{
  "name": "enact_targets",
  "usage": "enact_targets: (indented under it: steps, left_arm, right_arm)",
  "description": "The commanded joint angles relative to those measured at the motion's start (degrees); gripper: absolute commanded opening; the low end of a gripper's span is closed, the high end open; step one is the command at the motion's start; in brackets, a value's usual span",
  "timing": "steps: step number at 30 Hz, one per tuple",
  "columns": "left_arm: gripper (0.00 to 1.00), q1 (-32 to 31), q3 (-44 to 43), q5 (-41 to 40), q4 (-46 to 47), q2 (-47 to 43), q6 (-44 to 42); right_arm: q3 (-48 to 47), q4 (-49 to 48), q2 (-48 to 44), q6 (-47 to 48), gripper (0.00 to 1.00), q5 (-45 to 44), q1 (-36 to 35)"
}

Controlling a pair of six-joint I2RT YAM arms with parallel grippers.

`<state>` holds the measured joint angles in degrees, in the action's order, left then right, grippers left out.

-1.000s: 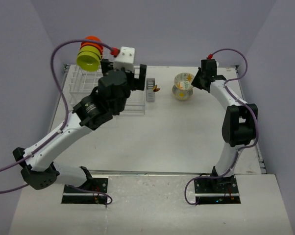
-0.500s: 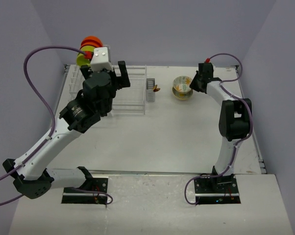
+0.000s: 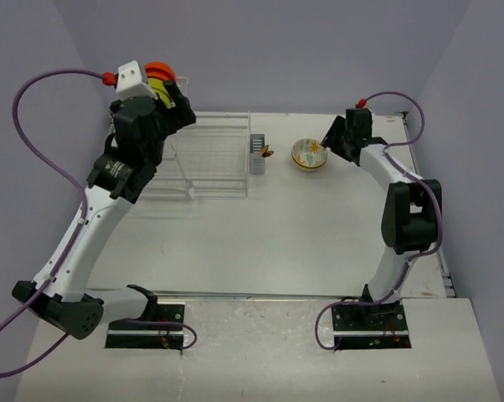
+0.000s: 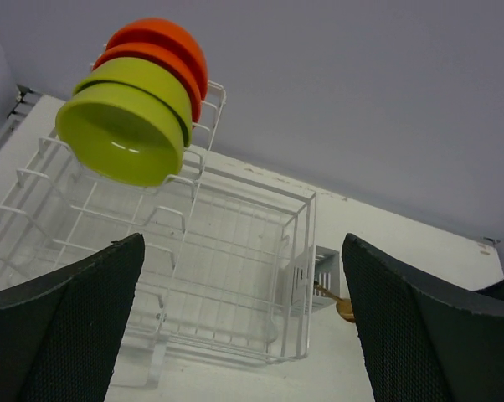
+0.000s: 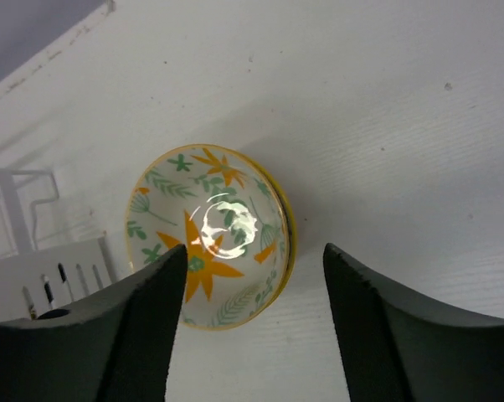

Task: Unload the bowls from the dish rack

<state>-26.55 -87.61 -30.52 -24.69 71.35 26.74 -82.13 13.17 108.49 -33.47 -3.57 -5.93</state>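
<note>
A lime green bowl [image 4: 122,126] and an orange-red bowl [image 4: 164,38] lie nested on their sides on the upright tier of the white dish rack [image 4: 235,251]. In the top view the orange-red bowl [image 3: 158,67] and the green bowl [image 3: 160,85] are partly hidden by my left arm. My left gripper [image 4: 244,335] is open and empty, in the air in front of and below these bowls; it also shows in the top view [image 3: 178,107]. The white flower-patterned bowl [image 5: 210,234] stands upright on the table [image 3: 308,154]. My right gripper [image 5: 252,335] is open, just short of it.
The grey cutlery caddy [image 3: 257,155] hangs on the rack's right end with a small wooden utensil [image 4: 340,306] sticking out. The rack [image 3: 206,159] fills the table's back left. Purple walls close in the back and sides.
The right gripper has lowered the patterned bowl onto the table, and the bowl now stands free of it. The left arm has swung left and up toward the bowls on the tier.
</note>
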Motion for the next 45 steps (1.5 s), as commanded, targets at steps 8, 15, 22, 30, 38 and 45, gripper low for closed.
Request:
enact_targets:
  steps: [8,15,22,30,38,45]
  left_arm:
    - [1.0,23.98,-2.48,30.52,10.42,7.48,25.18]
    - [0.93,26.55,4.28,30.98,20.63,9.77,40.13]
    - [0.79,26.55,8.33,25.16,22.58,10.03,44.88]
    - [0.58,28.21,9.74,24.9,26.7,13.54,46.38]
    - [0.47,29.36,10.97,25.34,32.24,16.53,46.56]
    - [0.23,30.06,11.76,27.62,35.23,18.38,47.26]
  right_arm:
    - [10.73,4.59,-27.78,-0.28,0.87,3.21,0.22]
    - [24.64,1.42,-45.88,-2.47,0.88,19.47,0.22]
    - [28.16,2.92,-55.21,-2.47,0.88,23.78,0.31]
    - [26.67,4.67,-58.56,-2.12,0.88,23.79,0.22]
    - [26.49,5.2,-60.76,-1.24,0.88,23.88,0.22]
    - [25.97,5.37,-61.12,-0.36,0.88,23.35,0.22]
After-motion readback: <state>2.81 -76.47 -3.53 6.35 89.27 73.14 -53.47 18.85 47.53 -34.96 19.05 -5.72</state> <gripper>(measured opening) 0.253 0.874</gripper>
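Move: The front green bowl, upright in the rack, is about 16 cm ahead of the open left hand, 9 cm to its left and 13 cm lower. The second green bowl nests roughly 3 cm beyond it, with the orange bowls some 6 cm beyond it at much the same sideways place. From the right hand that green bowl is about 63 cm left, nearly level forward and 15 cm above; the two stacked patterned bowls lie some 6 cm left, level forward, 7 cm below. The left fingers come round the upper rim of the front green bowl, one inside and one outside, and close from wide open to about a quarter. To get there the hand reaches some 15 cm forward, 10 cm left and 8 cm down, its left side rolling down about 50 degrees. The empty right hand opens further and draws up and back from the stacked patterned bowls, tipping its fingers up and turning left. ##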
